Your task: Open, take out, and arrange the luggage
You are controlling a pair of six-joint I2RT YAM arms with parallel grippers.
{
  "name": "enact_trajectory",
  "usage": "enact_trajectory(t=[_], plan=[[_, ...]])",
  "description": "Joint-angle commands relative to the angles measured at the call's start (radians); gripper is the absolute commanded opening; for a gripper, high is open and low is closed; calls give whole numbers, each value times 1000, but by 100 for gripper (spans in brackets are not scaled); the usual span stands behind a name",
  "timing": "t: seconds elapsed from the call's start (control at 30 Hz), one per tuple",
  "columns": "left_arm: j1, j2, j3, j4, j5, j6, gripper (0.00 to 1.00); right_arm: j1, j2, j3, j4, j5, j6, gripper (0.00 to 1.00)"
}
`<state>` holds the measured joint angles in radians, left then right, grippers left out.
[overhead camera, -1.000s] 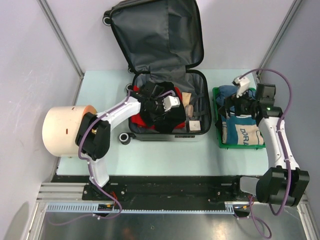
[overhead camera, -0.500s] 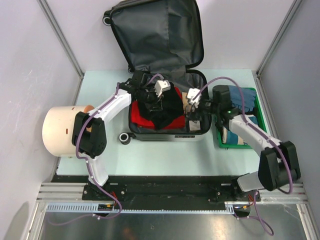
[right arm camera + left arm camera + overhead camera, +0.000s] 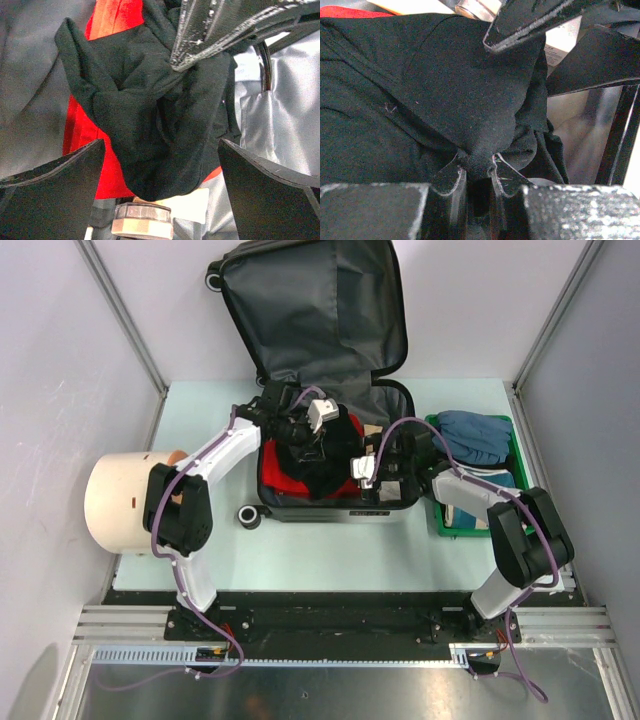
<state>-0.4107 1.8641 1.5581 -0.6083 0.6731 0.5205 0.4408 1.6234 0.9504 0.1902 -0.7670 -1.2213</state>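
Note:
The luggage (image 3: pixel 300 310) lies open at the back of the table, its dark grey lid raised. Its tray holds a red garment (image 3: pixel 280 472), a black garment (image 3: pixel 335 455) and small items. My left gripper (image 3: pixel 318 435) is shut on the black garment (image 3: pixel 470 100), pinching a fold between its fingertips (image 3: pixel 451 176) and holding it lifted above the tray. My right gripper (image 3: pixel 372 475) is open, its fingers (image 3: pixel 55 170) spread wide on either side of the hanging black cloth (image 3: pixel 160 130), with the red garment (image 3: pixel 112 20) behind.
A green bin (image 3: pixel 437 502) right of the luggage holds blue folded clothes (image 3: pixel 475 435). A beige cylinder (image 3: pixel 115 502) stands at the left. A small round jar (image 3: pixel 142 220) and a white box lie in the tray below the cloth.
My right arm swung from the green bin to the suitcase and now sits beside the black garment. My left gripper lifted the garment toward the back and holds still.

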Motion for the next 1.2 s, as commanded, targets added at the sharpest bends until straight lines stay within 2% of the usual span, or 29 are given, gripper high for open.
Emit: enact_trajectory(t=[0.0, 0.1, 0.33, 0.47, 0.57, 0.67, 0.7, 0.77, 0.8, 0.83, 0.87, 0.9, 0.93, 0.97, 1.03, 1.07, 1.17], plan=[[7, -51, 31, 19, 74, -2, 0, 22, -25, 8, -51, -54, -172, 100], [9, -56, 23, 15, 91, -2, 0, 44, 26, 8, 76, 20, -94, 100], [10, -56, 17, 18, 109, 4, 0, 104, 113, 44, 190, 67, -55, 100], [10, -55, 19, 18, 111, 7, 0, 125, 176, 48, 375, 129, 26, 99], [13, -62, 8, 19, 111, 13, 0, 128, 191, 50, 486, 153, 77, 88], [15, -68, 0, 19, 109, 18, 0, 124, 196, 51, 535, 147, 92, 73], [16, -66, 0, 19, 108, 18, 0, 121, 190, 53, 543, 140, 101, 59], [16, -72, -3, 18, 88, 21, 0, 115, 176, 53, 549, 117, 126, 41], [18, -74, -1, 18, 77, 22, 15, 107, 159, 54, 549, 109, 156, 24], [19, -80, -4, 18, 72, 18, 25, 101, 152, 54, 549, 95, 172, 17], [23, -85, -9, 18, 71, 19, 43, 96, 147, 54, 549, 91, 184, 11], [26, -92, -15, 18, 71, 19, 50, 87, 141, 56, 548, 87, 210, 2], [27, -100, -27, 19, 71, 22, 56, 82, 132, 57, 549, 75, 226, 0], [27, -115, -36, 19, 77, 26, 76, 78, 128, 57, 549, 68, 242, 0], [26, -125, -50, 19, 92, 33, 81, 69, 119, 57, 542, 55, 273, 0], [26, -126, -53, 19, 100, 35, 94, 67, 116, 59, 535, 54, 281, 0], [15, -125, -56, 18, 111, 39, 100, 67, 118, 62, 546, 55, 331, 0]])
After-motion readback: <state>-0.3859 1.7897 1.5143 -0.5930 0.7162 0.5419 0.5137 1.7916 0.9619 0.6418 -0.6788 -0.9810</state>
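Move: The left hand already pinches the black clothing, whose middle is about 3 cm to its right and 4 cm below; the red clothing spreads some 8 cm under this hand, about 3 cm back. For the open right hand the black clothing's middle is roughly 8 cm left, 1 cm ahead and 3 cm lower. A wooden brush lies about 8 cm below that hand and 4 cm right, level ahead; a white box sits 7 cm back of the brush and 3 cm farther right. Leftward by about 5 cm, dipping a couple of centimetres and then coming up and forward some 3 cm, the right hand brings its open fingers around the loose black cloth beside the left gripper and pinches it. The left hand keeps its grip almost in place until that pinch is closing, then opens wide, lets go and lifts about 2 cm. ##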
